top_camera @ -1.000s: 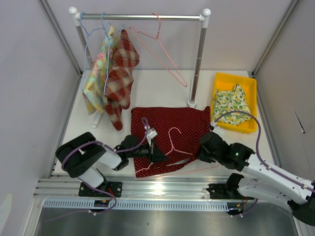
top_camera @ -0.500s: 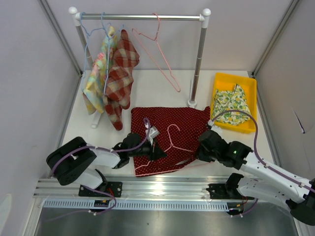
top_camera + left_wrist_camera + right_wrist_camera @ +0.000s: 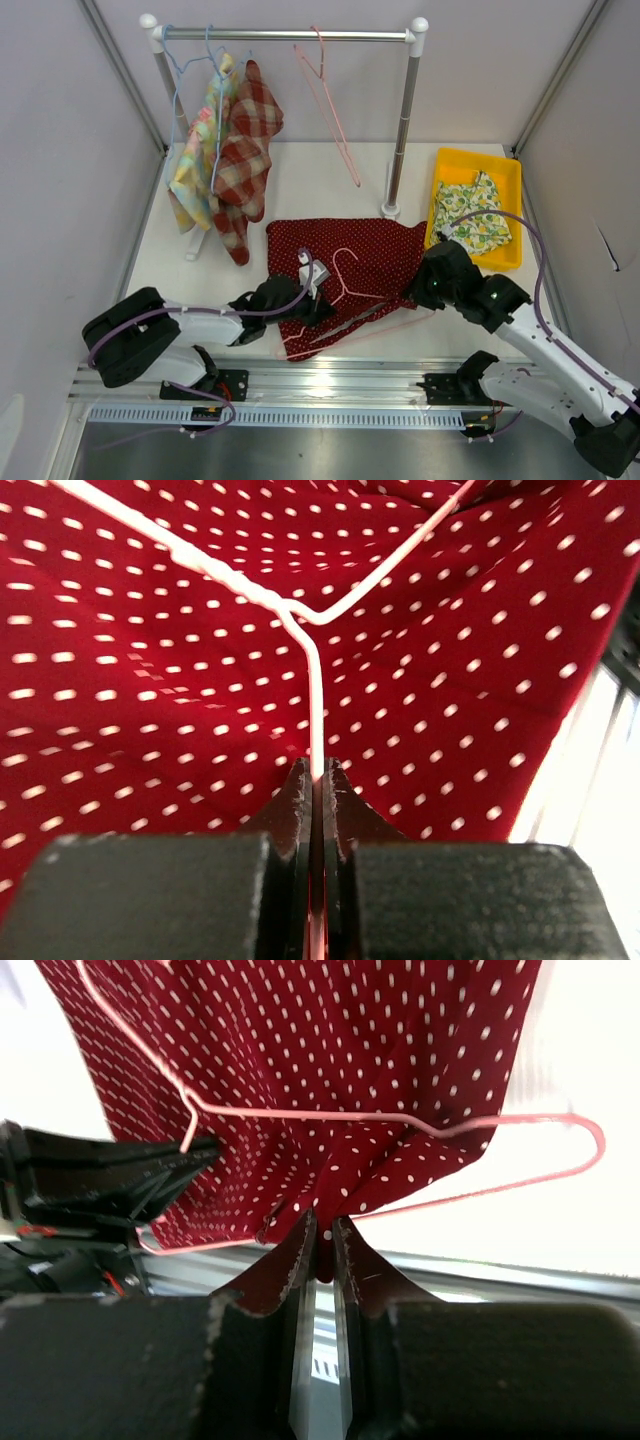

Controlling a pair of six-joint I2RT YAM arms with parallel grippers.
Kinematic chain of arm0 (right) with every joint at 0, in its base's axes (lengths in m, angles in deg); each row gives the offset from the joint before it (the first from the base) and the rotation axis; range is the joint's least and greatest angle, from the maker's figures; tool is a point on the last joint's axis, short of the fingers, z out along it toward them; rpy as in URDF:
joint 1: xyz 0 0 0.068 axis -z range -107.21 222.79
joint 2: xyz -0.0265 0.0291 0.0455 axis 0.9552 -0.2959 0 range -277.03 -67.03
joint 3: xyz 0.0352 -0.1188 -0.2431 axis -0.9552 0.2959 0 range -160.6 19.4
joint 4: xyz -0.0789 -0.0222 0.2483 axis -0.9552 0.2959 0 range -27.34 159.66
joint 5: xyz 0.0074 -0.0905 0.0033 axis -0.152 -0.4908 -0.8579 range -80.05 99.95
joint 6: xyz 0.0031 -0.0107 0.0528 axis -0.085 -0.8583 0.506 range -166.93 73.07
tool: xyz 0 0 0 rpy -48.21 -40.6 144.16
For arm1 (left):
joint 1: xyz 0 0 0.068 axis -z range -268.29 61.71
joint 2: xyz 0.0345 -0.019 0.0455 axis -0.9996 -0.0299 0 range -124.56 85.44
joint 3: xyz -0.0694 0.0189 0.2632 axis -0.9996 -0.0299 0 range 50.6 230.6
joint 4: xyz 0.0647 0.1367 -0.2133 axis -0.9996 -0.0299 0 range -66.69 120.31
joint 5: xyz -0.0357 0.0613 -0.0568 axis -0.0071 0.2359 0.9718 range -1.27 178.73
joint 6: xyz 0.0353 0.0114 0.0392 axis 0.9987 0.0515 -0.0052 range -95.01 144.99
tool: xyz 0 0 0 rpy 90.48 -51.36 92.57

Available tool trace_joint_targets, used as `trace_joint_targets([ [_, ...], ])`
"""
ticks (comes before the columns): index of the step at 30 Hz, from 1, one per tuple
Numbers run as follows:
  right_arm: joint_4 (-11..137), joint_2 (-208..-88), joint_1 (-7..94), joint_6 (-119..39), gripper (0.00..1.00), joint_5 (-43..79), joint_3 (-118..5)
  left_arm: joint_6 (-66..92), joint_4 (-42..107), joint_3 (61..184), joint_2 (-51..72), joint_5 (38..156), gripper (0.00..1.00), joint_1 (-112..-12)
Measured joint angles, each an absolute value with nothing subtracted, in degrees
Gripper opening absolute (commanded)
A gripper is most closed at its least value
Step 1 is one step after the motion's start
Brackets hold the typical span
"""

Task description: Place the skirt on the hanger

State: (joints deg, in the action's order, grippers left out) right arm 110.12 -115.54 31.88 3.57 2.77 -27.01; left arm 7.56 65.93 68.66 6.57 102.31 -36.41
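The red white-dotted skirt (image 3: 365, 255) lies bunched on the table, its right edge lifted. A pink wire hanger (image 3: 343, 262) rests on and partly inside it. My left gripper (image 3: 318, 300) is shut on the hanger's wire; in the left wrist view the wire (image 3: 315, 695) runs straight out from between the fingertips (image 3: 317, 772) over the skirt (image 3: 460, 670). My right gripper (image 3: 420, 290) is shut on a pinch of the skirt's edge. In the right wrist view the skirt (image 3: 350, 1050) hangs from the gripper (image 3: 322, 1228), with the hanger (image 3: 420, 1120) threaded through it.
A clothes rack (image 3: 290, 35) stands at the back with plaid and pastel garments (image 3: 240, 150) on its left and a spare pink hanger (image 3: 330, 100). A yellow bin (image 3: 480, 156) at the right holds a floral cloth (image 3: 470, 215). The rack's right post (image 3: 400, 140) is close behind the skirt.
My right gripper has risen and moved slightly toward the back of the table, lifting the skirt's edge and bunching the cloth. The hanger has tilted with it. The spare hanger on the rail has swung.
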Motion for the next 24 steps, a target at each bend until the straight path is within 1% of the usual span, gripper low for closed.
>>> trace_joint_targets([
  [6, 110.17, -114.97, 39.95, -0.13, 0.14, 6.71, -29.66, 8.80, 64.14, 68.18, 10.72, 96.65, 0.00, -36.19],
  [11, 110.08, -114.86, 46.31, -2.70, 0.13, 11.65, -29.88, 10.09, 63.11, 68.23, 10.81, 94.18, 0.00, -34.53],
  [17, 109.75, -116.02, 50.48, -4.61, 0.13, 15.82, -29.94, 10.68, 62.52, 69.60, 7.46, 92.48, 0.00, -31.29],
  [24, 108.40, -118.45, 52.08, -5.92, 0.13, 17.88, -31.12, 10.68, 62.26, 71.31, 5.28, 92.32, 0.00, -29.76],
])
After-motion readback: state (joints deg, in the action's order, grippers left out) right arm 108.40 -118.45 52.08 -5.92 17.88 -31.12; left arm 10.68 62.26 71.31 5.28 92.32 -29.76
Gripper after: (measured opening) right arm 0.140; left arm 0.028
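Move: The right fingers already pinch the skirt's near edge, held up above the hanger. From them the tip of the hanger's right arm lies about 7 cm to the right, 3 cm ahead and 10 cm below; the hanger's neck is roughly 15 cm left and 6 cm ahead, the yellow tray some 26 cm ahead and 18 cm right. From the left hand, already gripping the hanger beside its neck, that tip is about 27 cm right and 1 cm ahead, slightly lower. Still pinching the skirt's edge, the right hand draws it forward across the hanger's right arm, about 4 cm forward, 3 cm right and 2 cm up, the rise coming early. The left keeps its grip on the hanger, lifting forward and left some 2 cm, then coming back, right and down to end about 1 cm right of its start and a little lower. ##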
